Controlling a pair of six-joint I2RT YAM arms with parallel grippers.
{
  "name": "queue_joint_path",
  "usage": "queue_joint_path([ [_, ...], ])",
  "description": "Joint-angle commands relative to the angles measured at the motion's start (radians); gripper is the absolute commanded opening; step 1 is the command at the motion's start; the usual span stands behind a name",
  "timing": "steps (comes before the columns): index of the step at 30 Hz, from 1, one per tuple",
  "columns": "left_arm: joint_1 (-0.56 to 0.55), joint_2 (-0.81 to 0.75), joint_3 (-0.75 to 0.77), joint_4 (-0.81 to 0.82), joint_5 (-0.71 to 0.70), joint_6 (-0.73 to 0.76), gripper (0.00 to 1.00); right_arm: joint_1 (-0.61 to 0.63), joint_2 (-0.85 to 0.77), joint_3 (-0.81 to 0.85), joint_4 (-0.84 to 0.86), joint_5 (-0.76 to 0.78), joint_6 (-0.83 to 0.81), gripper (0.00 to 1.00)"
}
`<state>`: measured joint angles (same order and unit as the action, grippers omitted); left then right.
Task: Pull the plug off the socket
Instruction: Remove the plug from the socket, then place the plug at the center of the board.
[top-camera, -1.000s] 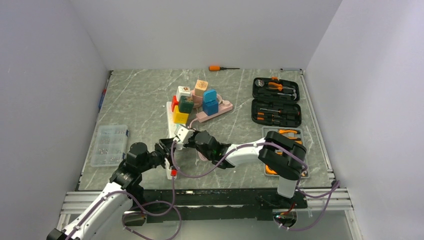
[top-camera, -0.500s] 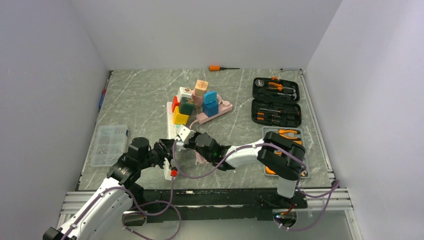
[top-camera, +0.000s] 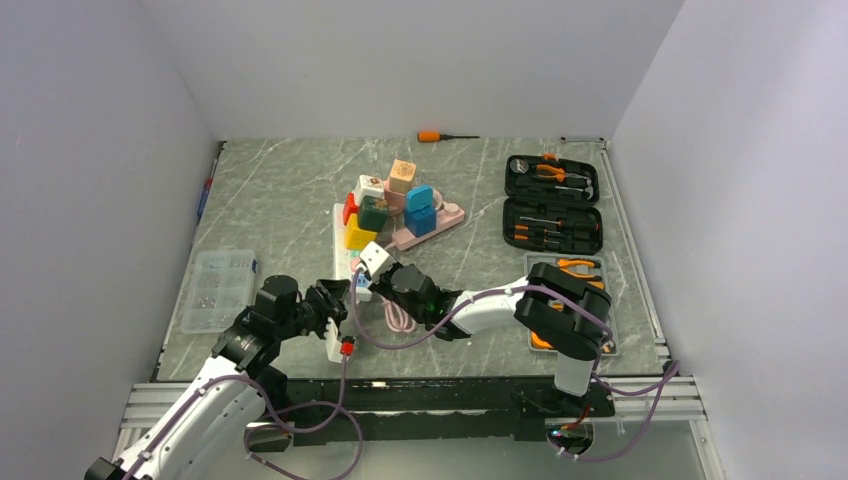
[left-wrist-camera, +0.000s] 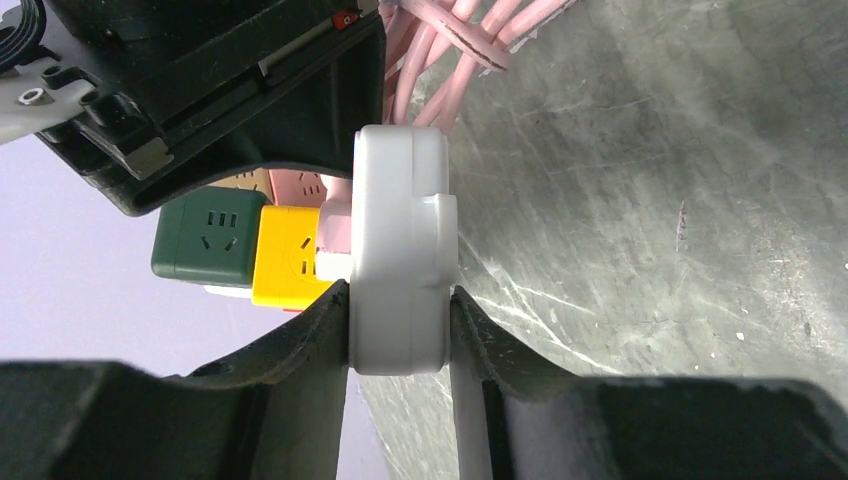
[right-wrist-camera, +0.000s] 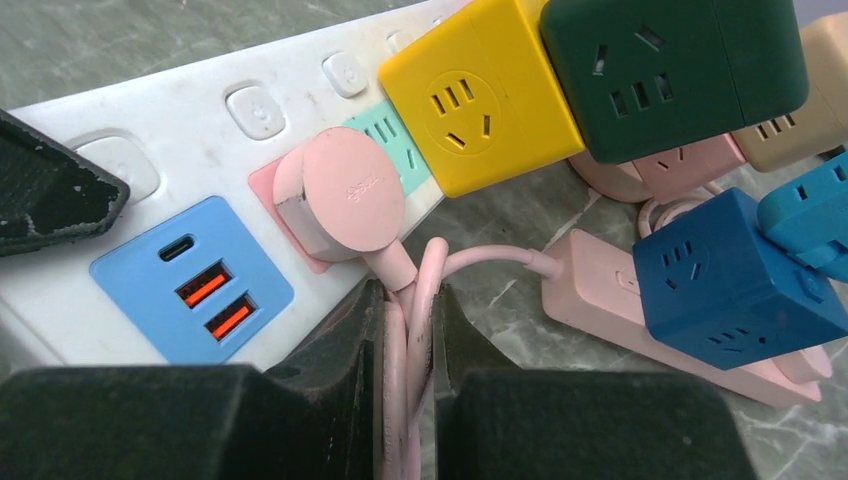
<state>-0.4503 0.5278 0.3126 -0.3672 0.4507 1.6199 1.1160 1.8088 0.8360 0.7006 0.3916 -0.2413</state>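
A round pink plug (right-wrist-camera: 340, 205) sits in a pink outlet of the white socket strip (right-wrist-camera: 190, 150), which lies on the table (top-camera: 340, 235). The plug's pink cable (right-wrist-camera: 425, 270) runs down between the fingers of my right gripper (right-wrist-camera: 410, 330), which is shut on the cable just below the plug. My left gripper (left-wrist-camera: 400, 335) is shut on the near end of the white strip (left-wrist-camera: 400, 250), one finger on each side. In the top view the two grippers meet over the strip, the left (top-camera: 335, 305) and the right (top-camera: 385, 275), and the plug is partly hidden there.
Yellow (right-wrist-camera: 480, 100) and green (right-wrist-camera: 670, 70) cube adapters stand on the white strip. A pink strip (right-wrist-camera: 620, 300) with a blue cube (right-wrist-camera: 730, 270) lies beside it. Open tool cases (top-camera: 552, 200) are at the right, a clear parts box (top-camera: 218, 290) at the left, and a screwdriver (top-camera: 440, 136) at the back.
My left gripper has edged toward the front with the strip's near end. My right gripper has turned a little, and the cubes and pink strip have moved a little.
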Motion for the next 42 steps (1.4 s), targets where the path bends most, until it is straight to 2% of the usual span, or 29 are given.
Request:
queue_joint_path([
  [1, 0.0, -0.05, -0.019, -0.226, 0.025, -0.019, 0.0, -0.095, -0.067, 0.009, 0.215, 0.258, 0.065, 0.0],
  [15, 0.0, -0.04, -0.021, -0.285, 0.009, 0.01, 0.0, -0.129, -0.092, -0.026, 0.323, 0.325, 0.014, 0.0],
  [18, -0.001, -0.04, -0.023, -0.312, 0.007, 0.044, 0.0, -0.184, -0.141, -0.019, 0.228, 0.237, 0.09, 0.0],
  [21, 0.0, -0.04, -0.03, -0.297, 0.004, 0.053, 0.0, -0.186, -0.146, -0.009, 0.213, 0.208, 0.053, 0.0],
  [27, 0.0, 0.009, -0.025, -0.187, -0.032, -0.016, 0.0, -0.102, -0.115, -0.059, 0.25, 0.233, -0.015, 0.0],
  [34, 0.004, 0.096, -0.06, 0.055, -0.162, -0.188, 0.0, 0.011, -0.194, -0.253, 0.247, 0.32, 0.064, 0.0],
  [41, 0.016, 0.094, -0.12, 0.072, -0.172, -0.187, 0.0, 0.114, -0.336, -0.365, 0.049, 0.344, 0.249, 0.0],
  [42, 0.015, 0.095, -0.122, 0.059, -0.176, -0.185, 0.05, 0.123, -0.347, -0.373, 0.002, 0.334, 0.292, 0.0],
])
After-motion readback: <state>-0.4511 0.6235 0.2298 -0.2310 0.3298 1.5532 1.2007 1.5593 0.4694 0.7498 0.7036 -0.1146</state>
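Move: The pink plug, still in the white strip's pink socket, sits about 4 cm left and 2 cm ahead of the right hand, roughly level with it. From this hand the yellow cube is about 7 cm ahead and 3 cm left, the blue USB panel 2 cm back and 4 cm left, the dark blue cube 9 cm ahead and 9 cm right. For the left hand the plug is some 8 cm ahead and 4 cm right. Still pinching the pink cord just behind the plug, the right hand hardly moves at first, then whips right, forward and up, about 7 cm each way, away from the white strip, and swings back and down while going farther right, turning clockwise. The left hand keeps its grip on the strip's end, gives back and down, then goes forward, ending about 4 cm lower. ##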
